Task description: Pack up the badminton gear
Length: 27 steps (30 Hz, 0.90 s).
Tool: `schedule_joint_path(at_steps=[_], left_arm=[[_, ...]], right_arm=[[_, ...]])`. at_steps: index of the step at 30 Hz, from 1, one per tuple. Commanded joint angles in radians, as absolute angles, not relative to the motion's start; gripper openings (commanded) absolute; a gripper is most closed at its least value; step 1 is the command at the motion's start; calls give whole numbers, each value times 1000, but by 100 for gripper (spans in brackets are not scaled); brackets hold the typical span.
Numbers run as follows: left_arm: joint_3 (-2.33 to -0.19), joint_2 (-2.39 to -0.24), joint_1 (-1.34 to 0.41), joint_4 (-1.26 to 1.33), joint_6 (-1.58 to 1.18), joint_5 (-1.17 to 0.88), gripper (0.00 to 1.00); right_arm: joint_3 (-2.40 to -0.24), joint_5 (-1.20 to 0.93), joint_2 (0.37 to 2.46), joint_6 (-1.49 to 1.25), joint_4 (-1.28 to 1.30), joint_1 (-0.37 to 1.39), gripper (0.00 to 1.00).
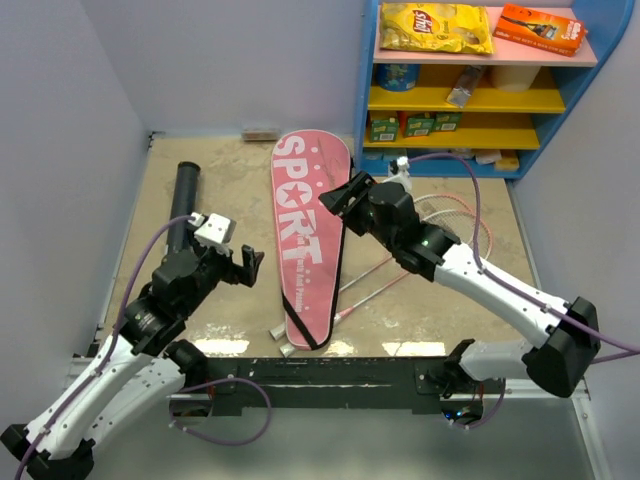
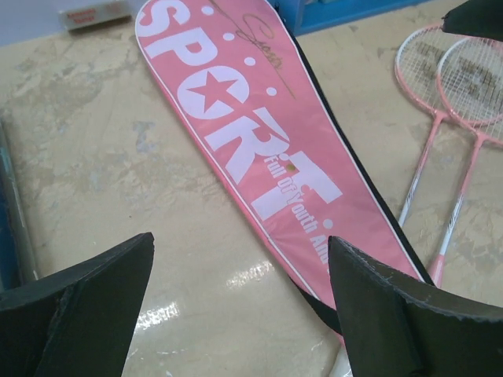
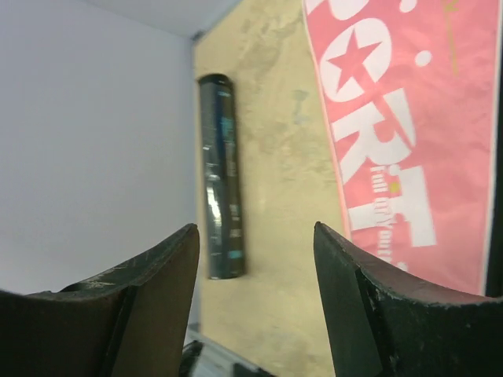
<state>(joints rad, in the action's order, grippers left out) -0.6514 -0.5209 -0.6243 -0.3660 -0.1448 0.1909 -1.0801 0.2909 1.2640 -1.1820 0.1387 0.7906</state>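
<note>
The pink bag (image 1: 308, 240) lettered SPORT lies flat in the middle of the table, narrow end toward me. Two pink-framed rackets (image 1: 462, 215) lie to its right, partly hidden under my right arm, their shafts (image 1: 375, 275) running down toward the bag's narrow end. A long black tube (image 1: 184, 200) lies along the left wall. My left gripper (image 1: 250, 265) hovers open just left of the bag's lower half, nothing between its fingers. My right gripper (image 1: 340, 197) is open and empty above the bag's right edge. The wrist views show the bag (image 2: 267, 133), rackets (image 2: 456, 86) and tube (image 3: 220, 173).
A blue shelf unit (image 1: 365, 80) stands at the back right, with a yellow snack packet (image 1: 435, 27) and an orange box (image 1: 540, 27) on top. A small flat block (image 1: 260, 132) lies by the back wall. Walls close in the left and back sides.
</note>
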Motion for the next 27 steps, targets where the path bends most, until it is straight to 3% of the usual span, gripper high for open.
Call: schedule_joint_path(at_steps=[1,11,12,13,16,17,27], left_arm=[[-724,-566,-626,-356,-184,172,96],[-822,-692,-626,-405,-161,189,96],[-821,-698,-626,-400,-155,196,95],[-810,-709,-627,-390,-153,201,95],[-758,-706,-627,-342,-143,218,95],[-747,-704,-626,-334,-140,218,95],[-681,-692,-626,-301,-141,172,95]], right_arm=[[-1166,290,1402,-928,412,790,62],[-1118,422,1410,-750,525,788,60],[-1106,407,1413,-750,522,788,56],[-1071,400,1411,-753,505,788,38],[-1007,387,1423,-759,457,788,5],[-999,382,1434,-756,446,788,0],[-1028,354,1629,-744,390,799,0]])
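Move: The pink bag lies flat below the right hand, its middle about 6 cm to the left, 10 cm ahead and 27 cm down. The rackets' middle is some 13 cm to the right, level with the hand. The black strap sits about 9 cm left and 15 cm back. From the left hand, the bag's middle is roughly 20 cm ahead, 13 cm right and 22 cm down. The right hand sinks about 22 cm towards the bag's right edge, rolling left-side-down some 50 degrees, fingers shutting empty. ##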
